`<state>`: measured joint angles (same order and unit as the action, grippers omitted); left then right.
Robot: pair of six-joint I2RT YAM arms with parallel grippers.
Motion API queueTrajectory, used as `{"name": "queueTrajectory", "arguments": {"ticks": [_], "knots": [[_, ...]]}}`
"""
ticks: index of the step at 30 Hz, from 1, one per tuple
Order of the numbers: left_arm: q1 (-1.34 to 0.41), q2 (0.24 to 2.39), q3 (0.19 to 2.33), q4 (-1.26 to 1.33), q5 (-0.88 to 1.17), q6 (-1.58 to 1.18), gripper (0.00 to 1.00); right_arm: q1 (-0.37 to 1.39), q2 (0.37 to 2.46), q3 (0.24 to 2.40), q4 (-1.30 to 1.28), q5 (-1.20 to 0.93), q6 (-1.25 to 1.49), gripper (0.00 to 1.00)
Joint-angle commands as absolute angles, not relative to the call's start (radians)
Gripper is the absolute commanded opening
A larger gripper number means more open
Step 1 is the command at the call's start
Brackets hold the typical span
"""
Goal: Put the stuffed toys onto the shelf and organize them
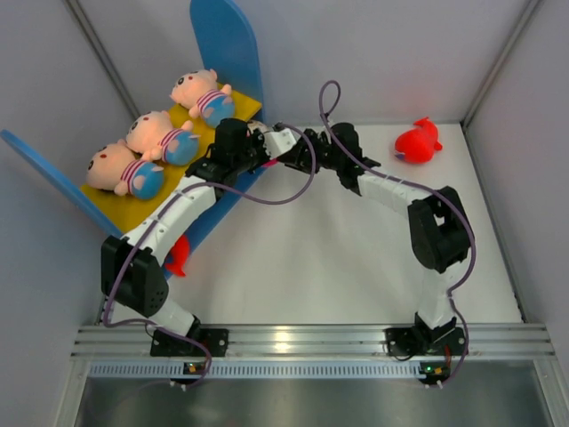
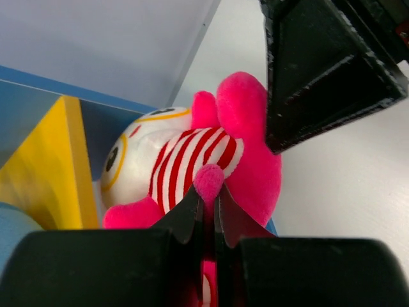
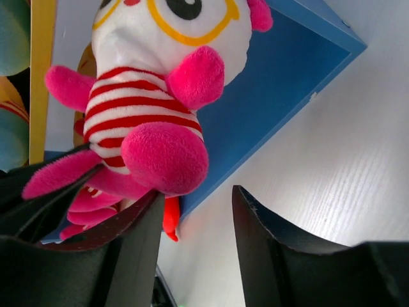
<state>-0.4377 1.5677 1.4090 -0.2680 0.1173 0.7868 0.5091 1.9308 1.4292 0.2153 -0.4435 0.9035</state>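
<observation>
A white-faced doll (image 2: 172,163) with yellow glasses, red-striped shirt and pink limbs hangs at the shelf's open front. My left gripper (image 2: 209,192) is shut on one of its pink limbs. My right gripper (image 3: 195,217) is open just below the same doll (image 3: 150,96), whose pink foot rests against the left finger. In the top view both grippers (image 1: 240,142) (image 1: 267,133) meet there and hide the doll. Three peach-faced dolls (image 1: 160,138) lie on the shelf's yellow board (image 1: 116,200). A red plush (image 1: 418,140) lies on the table at the far right.
One of the shelf's blue side panels (image 1: 227,44) (image 1: 40,165) stands at the far left, the other at the back, left of centre. Another red plush (image 1: 178,256) pokes out below the shelf beside my left arm; it also shows in the right wrist view (image 3: 170,220). Grey walls close in the white table (image 1: 338,258).
</observation>
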Motion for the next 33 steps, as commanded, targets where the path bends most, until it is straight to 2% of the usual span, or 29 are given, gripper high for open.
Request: {"name": "queueTrajectory", "arguments": {"ticks": [1, 7, 12, 17, 19, 20, 21, 22, 24, 28, 33], "knots": [[-0.425, 1.528, 1.367, -0.212, 0.072, 0.758, 0.0, 0.523, 1.966, 1.506, 0.285, -0.448, 0.942, 0.46], [-0.423, 1.508, 1.339, -0.213, 0.086, 0.715, 0.0, 0.537, 2.042, 1.589, 0.284, -0.46, 0.943, 0.39], [-0.425, 1.5, 1.322, -0.232, 0.083, 0.707, 0.0, 0.545, 2.088, 1.66, 0.252, -0.434, 0.928, 0.24], [-0.423, 1.512, 1.308, -0.23, 0.065, 0.719, 0.0, 0.546, 2.126, 1.729, 0.235, -0.426, 0.928, 0.22], [-0.422, 1.531, 1.322, -0.232, 0.049, 0.707, 0.07, 0.546, 2.146, 1.747, 0.23, -0.414, 0.942, 0.2], [-0.423, 1.537, 1.328, -0.232, 0.032, 0.703, 0.14, 0.546, 2.154, 1.762, 0.233, -0.41, 0.948, 0.18], [-0.422, 1.551, 1.344, -0.232, 0.022, 0.684, 0.32, 0.548, 2.163, 1.772, 0.236, -0.399, 0.954, 0.17], [-0.423, 1.554, 1.35, -0.232, 0.018, 0.675, 0.43, 0.549, 2.181, 1.779, 0.238, -0.391, 0.968, 0.15], [-0.423, 1.546, 1.362, -0.233, 0.023, 0.663, 0.59, 0.549, 2.201, 1.808, 0.238, -0.377, 0.977, 0.11], [-0.425, 1.511, 1.365, -0.241, 0.06, 0.658, 0.68, 0.551, 2.241, 1.845, 0.25, -0.35, 0.997, 0.08], [-0.423, 1.488, 1.394, -0.305, 0.096, 0.618, 0.7, 0.552, 2.281, 1.904, 0.255, -0.337, 0.989, 0.06]]}}
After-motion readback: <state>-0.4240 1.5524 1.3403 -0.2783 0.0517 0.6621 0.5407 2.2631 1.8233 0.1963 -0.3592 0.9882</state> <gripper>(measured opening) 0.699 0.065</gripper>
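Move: The striped toy, its one leg already pinched in the left fingers, has its body about 6 cm ahead of the left hand, 3 cm to its left and 5 cm below, at the shelf's far end. From the right hand that body lies some 4 cm ahead, 6 cm left and 4 cm lower. Counted from the left hand, the nearest boy toy on the yellow board sits about 10 cm ahead and 12 cm left, roughly 2 cm lower; another pink toy lies 4 cm back, 6 cm left and 8 cm down. With its fingers closing to shut, the right hand brings their tips against the striped toy's pink foot, pushing in about 7 cm forward and 5 cm left, sinking slightly at the end. The left hand, still pinching the other leg, first eases down some 3 cm and a little left towards the lower board, then opens wide and lets go. ##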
